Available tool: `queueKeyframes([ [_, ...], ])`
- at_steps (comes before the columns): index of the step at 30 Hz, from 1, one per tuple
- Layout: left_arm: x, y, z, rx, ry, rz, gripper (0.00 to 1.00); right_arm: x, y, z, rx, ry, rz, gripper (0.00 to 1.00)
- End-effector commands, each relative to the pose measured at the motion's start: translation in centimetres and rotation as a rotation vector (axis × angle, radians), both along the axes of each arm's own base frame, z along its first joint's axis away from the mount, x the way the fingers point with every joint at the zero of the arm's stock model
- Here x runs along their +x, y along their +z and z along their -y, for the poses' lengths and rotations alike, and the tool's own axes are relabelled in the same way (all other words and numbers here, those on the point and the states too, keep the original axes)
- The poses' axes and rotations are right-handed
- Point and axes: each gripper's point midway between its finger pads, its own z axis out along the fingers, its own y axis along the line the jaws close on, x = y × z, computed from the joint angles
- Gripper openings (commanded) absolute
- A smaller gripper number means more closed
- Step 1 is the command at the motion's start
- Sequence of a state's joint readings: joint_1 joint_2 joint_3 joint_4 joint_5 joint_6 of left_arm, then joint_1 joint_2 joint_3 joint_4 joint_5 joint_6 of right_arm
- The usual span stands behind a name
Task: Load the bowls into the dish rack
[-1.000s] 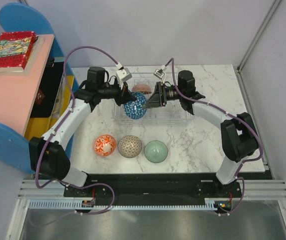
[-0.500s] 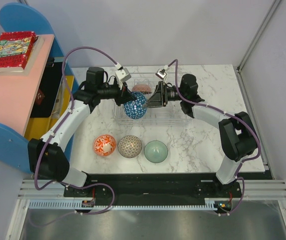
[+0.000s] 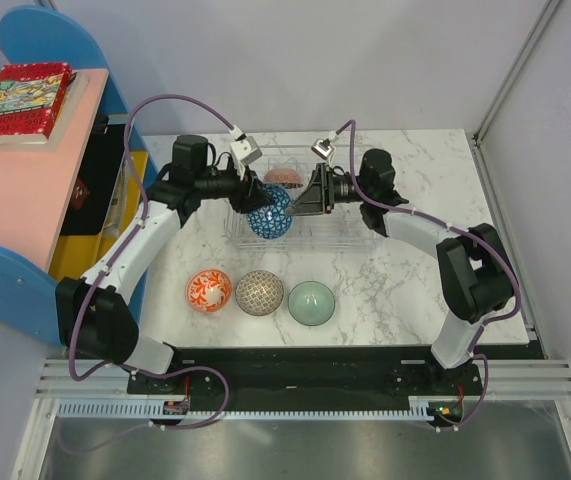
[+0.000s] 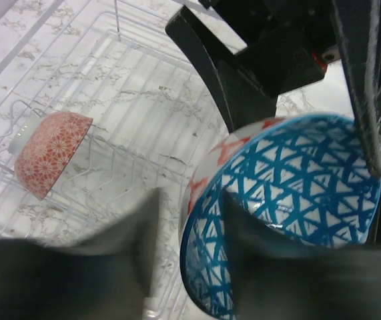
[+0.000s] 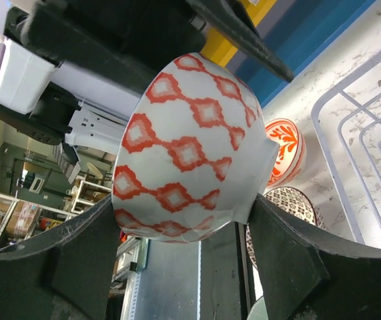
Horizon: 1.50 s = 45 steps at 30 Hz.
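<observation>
A blue-and-white patterned bowl [image 3: 270, 212] hangs above the clear dish rack [image 3: 350, 228] between both grippers. My right gripper [image 3: 301, 200] is shut on it, its fingers pressed to the bowl's [image 5: 190, 147] red-diamond outer sides. My left gripper [image 3: 248, 190] straddles the rim, one finger inside the bowl [image 4: 290, 193] and the other standing off outside with a gap. A reddish-brown bowl [image 3: 283, 177] leans in the rack's far end. On the table in front lie the orange-red floral bowl [image 3: 209, 291], the beige lattice bowl [image 3: 259, 293] and the mint-green bowl [image 3: 311, 302].
A blue and pink shelf [image 3: 25, 190] with a red book [image 3: 20, 100] stands off the table's left edge. Grey walls close the back and right sides. The rack's wire floor [image 4: 130, 87] shows below the held bowl.
My left jaws have spread apart off the bowl's rim. My right jaws have drawn in on the bowl's sides. The right arm and the bowl have barely moved.
</observation>
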<state>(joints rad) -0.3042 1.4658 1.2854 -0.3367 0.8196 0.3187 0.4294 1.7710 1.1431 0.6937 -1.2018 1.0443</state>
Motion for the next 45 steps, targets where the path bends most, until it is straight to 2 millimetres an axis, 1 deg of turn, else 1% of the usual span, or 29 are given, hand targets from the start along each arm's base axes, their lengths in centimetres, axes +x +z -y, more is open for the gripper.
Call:
queueKeyframes([
  [1, 0.1, 1.5, 0.3, -0.024, -0.009, 0.064, 0.71, 0.4, 0.2, -0.4, -0.027, -0.034, 0.079, 0.00],
  [3, 0.3, 1.2, 0.1, -0.015, 0.008, 0.061, 0.99, 1.0, -0.3, -0.3, -0.058, -0.057, 0.091, 0.00],
  [4, 0.3, 1.1, -0.1, -0.011, 0.018, 0.062, 1.00, 1.4, -0.9, -0.2, -0.093, -0.078, 0.101, 0.00],
  [7, 0.5, 0.9, -1.2, -0.010, 0.047, 0.053, 1.00, 2.4, -1.2, 0.3, -0.127, -0.112, 0.116, 0.00],
  [9, 0.3, 1.3, -1.9, -0.026, 0.060, 0.046, 1.00, 3.2, -1.0, 0.9, -0.136, -0.154, 0.137, 0.00],
  [10, 0.6, 1.4, -3.1, -0.031, 0.088, 0.041, 1.00, 3.4, -0.9, 1.1, -0.151, -0.166, 0.133, 0.00],
  [11, 0.7, 2.0, -3.8, -0.038, 0.114, 0.045, 1.00, 4.2, -1.1, 1.5, -0.169, -0.200, 0.161, 0.00],
  [12, 0.6, 1.8, -4.6, -0.029, 0.139, 0.025, 1.00, 4.4, -1.0, 1.7, -0.185, -0.212, 0.175, 0.00],
  [13, 1.0, 1.9, -6.1, -0.030, 0.178, 0.022, 1.00, 4.6, -0.9, 2.1, -0.213, -0.224, 0.176, 0.00],
  [15, 0.7, 2.1, -7.7, -0.024, 0.225, 0.018, 1.00, 6.0, -1.1, 3.0, -0.287, -0.283, 0.266, 0.00],
  [16, 0.9, 1.4, -9.3, -0.019, 0.267, 0.002, 1.00, 6.3, -1.1, 3.4, -0.334, -0.303, 0.268, 0.00],
  [17, 0.7, 1.1, -10.1, -0.014, 0.287, 0.000, 1.00, 6.8, -1.3, 3.7, -0.377, -0.326, 0.293, 0.00],
  [18, 0.7, 0.8, -10.8, -0.003, 0.309, -0.002, 1.00, 8.1, -1.8, 4.4, -0.438, -0.375, 0.357, 0.00],
  [20, 0.3, -0.8, -12.8, 0.013, 0.343, -0.048, 1.00, 9.0, -1.7, 5.1, -0.499, -0.411, 0.398, 0.00],
  [22, 0.1, -2.1, -14.4, 0.042, 0.395, -0.095, 1.00, 10.3, -1.9, 6.1, -0.577, -0.454, 0.448, 0.00],
  [24, 0.1, -3.3, -15.3, 0.057, 0.419, -0.124, 1.00, 11.3, -2.0, 6.5, -0.633, -0.470, 0.509, 0.00],
  [25, 0.0, -4.1, -16.1, 0.056, 0.442, -0.148, 1.00, 11.6, -2.8, 7.3, -0.700, -0.490, 0.505, 0.00],
  [26, -0.2, -4.5, -16.2, 0.047, 0.432, -0.159, 1.00, 11.7, -3.5, 7.1, -0.740, -0.479, 0.529, 0.00],
  [27, -0.3, -4.9, -16.3, 0.044, 0.428, -0.169, 1.00, 12.1, -2.9, 7.2, -0.768, -0.489, 0.567, 0.00],
  [28, -0.6, -5.7, -16.4, 0.046, 0.428, -0.188, 1.00, 12.4, -3.6, 8.1, -0.846, -0.500, 0.600, 0.00],
  [29, -0.7, -6.1, -16.4, 0.049, 0.421, -0.192, 1.00, 12.4, -3.7, 7.8, -0.872, -0.495, 0.625, 0.00],
  [30, -0.9, -6.5, -16.4, 0.051, 0.419, -0.200, 1.00, 12.7, -3.2, 7.8, -0.899, -0.512, 0.653, 0.00],
  [33, -1.0, -7.0, -16.6, 0.043, 0.423, -0.205, 1.00, 12.7, -3.2, 7.9, -0.980, -0.512, 0.721, 0.00],
  [34, -1.0, -7.0, -16.5, 0.036, 0.422, -0.207, 1.00, 12.3, -3.4, 7.2, -1.000, -0.481, 0.762, 0.00],
  [36, -1.1, -7.0, -16.6, 0.033, 0.425, -0.194, 1.00, 12.2, -3.7, 7.2, -1.065, -0.473, 0.803, 0.00],
  [37, -1.1, -7.0, -16.6, 0.033, 0.431, -0.194, 1.00, 11.8, -3.9, 6.7, -1.080, -0.445, 0.834, 0.00],
  [42, -1.2, -6.6, -16.8, 0.023, 0.445, -0.167, 1.00, 11.8, -4.9, 5.8, -1.125, -0.408, 0.851, 0.00],
  [43, -1.3, -6.7, -16.7, 0.022, 0.446, -0.167, 1.00, 11.7, -5.5, 5.5, -1.134, -0.394, 0.851, 0.00],
  [45, -1.4, -6.9, -16.7, 0.022, 0.445, -0.170, 1.00, 11.8, -5.5, 5.2, -1.149, -0.379, 0.871, 0.00],
])
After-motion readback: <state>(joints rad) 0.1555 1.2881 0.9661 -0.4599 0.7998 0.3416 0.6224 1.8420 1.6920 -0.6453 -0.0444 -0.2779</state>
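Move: Both hands are at the blue bowl, the left still on its edge. From the right hand, the rack slots it is bound for lie about 10 cm ahead, some 4 cm to the right and 17 cm below. The pink bowl stands roughly 17 cm ahead, 2 cm left and 17 cm down, the brown dotted bowl about 13 cm back and 8 cm left. From the left hand, the orange bowl is about 14 cm back, 14 cm left and 22 cm below. The left fingers open wide and let go of the blue bowl, leaving the right hand to keep its grip. The left hand then swings about 17 cm left and sinks some 8 cm, out of the rack and nearer the orange bowl. The right hand takes the bowl down and then forward about 10 cm, drifting right, with the wrist rolling over some 80 degrees until its fingers point steeply down above the rack beside the pink bowl; it ends sinking further and edging back left. ##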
